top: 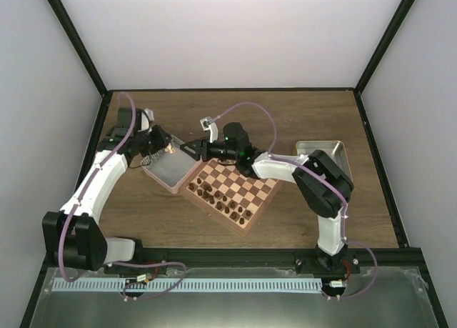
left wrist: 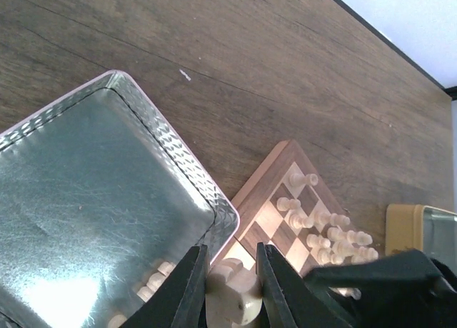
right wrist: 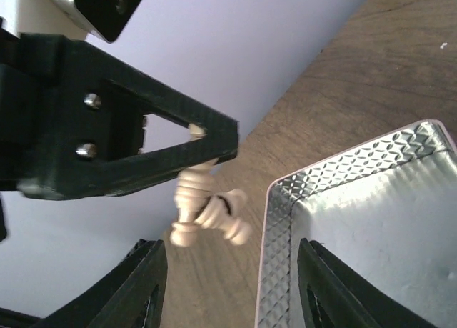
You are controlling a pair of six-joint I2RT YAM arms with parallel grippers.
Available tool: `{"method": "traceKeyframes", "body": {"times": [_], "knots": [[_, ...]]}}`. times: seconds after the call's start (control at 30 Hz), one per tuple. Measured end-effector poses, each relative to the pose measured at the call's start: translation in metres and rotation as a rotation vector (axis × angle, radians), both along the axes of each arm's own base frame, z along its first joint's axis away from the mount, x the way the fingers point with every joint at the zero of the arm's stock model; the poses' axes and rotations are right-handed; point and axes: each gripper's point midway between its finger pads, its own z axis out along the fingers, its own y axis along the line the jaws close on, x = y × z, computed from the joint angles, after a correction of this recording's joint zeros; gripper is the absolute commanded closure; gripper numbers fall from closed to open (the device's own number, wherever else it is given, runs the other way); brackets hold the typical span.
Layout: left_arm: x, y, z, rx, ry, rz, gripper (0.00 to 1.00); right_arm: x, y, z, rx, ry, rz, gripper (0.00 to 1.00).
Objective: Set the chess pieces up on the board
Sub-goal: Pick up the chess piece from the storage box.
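Note:
The board (top: 246, 189) lies at the table's middle, and several light chess pieces (left wrist: 325, 235) stand on its squares in the left wrist view. My left gripper (left wrist: 230, 285) is shut on a light beige piece (left wrist: 235, 296), held over the corner where the left tray meets the board. In the right wrist view that piece (right wrist: 203, 206) hangs blurred below the left gripper's black fingers (right wrist: 143, 146); it may be two pieces together. My right gripper (right wrist: 232, 289) is open just short of it, one finger on each side, nothing touching. Seen from above, the two grippers (top: 168, 151) (top: 188, 149) meet tip to tip.
The silver metal tray (left wrist: 93, 192) left of the board is empty. Dark brown pieces (top: 221, 198) line the board's near side. A second silver tray (top: 325, 153) sits at the right, behind the right arm.

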Motion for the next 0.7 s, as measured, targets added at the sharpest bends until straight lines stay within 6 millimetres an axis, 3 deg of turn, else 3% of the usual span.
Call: {"method": "traceKeyframes", "body": {"times": [0.2,0.37,0.53,0.7], "knots": [[-0.007,-0.001,-0.001,-0.069,0.05,-0.03,0.8,0.005,0.019,-0.016,-0.006,-0.057,0.06,0.47],[-0.009,-0.005,-0.008,-0.103,0.086,-0.049,0.81,0.003,0.036,-0.016,0.004,-0.087,0.109,0.56],[-0.008,-0.007,-0.005,-0.135,0.089,-0.05,0.81,-0.003,0.041,-0.011,0.037,-0.098,0.163,0.71],[-0.002,-0.009,-0.001,-0.171,0.062,-0.047,0.84,-0.004,0.044,-0.019,0.035,-0.069,0.171,0.84]]}}
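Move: Some 5 cm to the right hand's left, about level fore and aft and 2 cm lower, hangs the chess piece to be taken; the left gripper's tips holding it are also about 5 cm left, 1 cm forward and 1 cm up. The storage box lies about 8 cm left, 3 cm back and 16 cm below; the board is 14 cm right, 12 cm back and 18 cm below. From the left hand, the piece sits at its tips, 1 cm right and 2 cm below. Reaching left over the storage box, the right hand travels about 4 cm towards the left gripper, sinks some 2 cm and swings about 10 degrees counter-clockwise. Its half-open fingers close to a narrow gap at the hanging piece. The left hand nearly holds its place, keeps its grip and rolls some 10 degrees, left side down. ##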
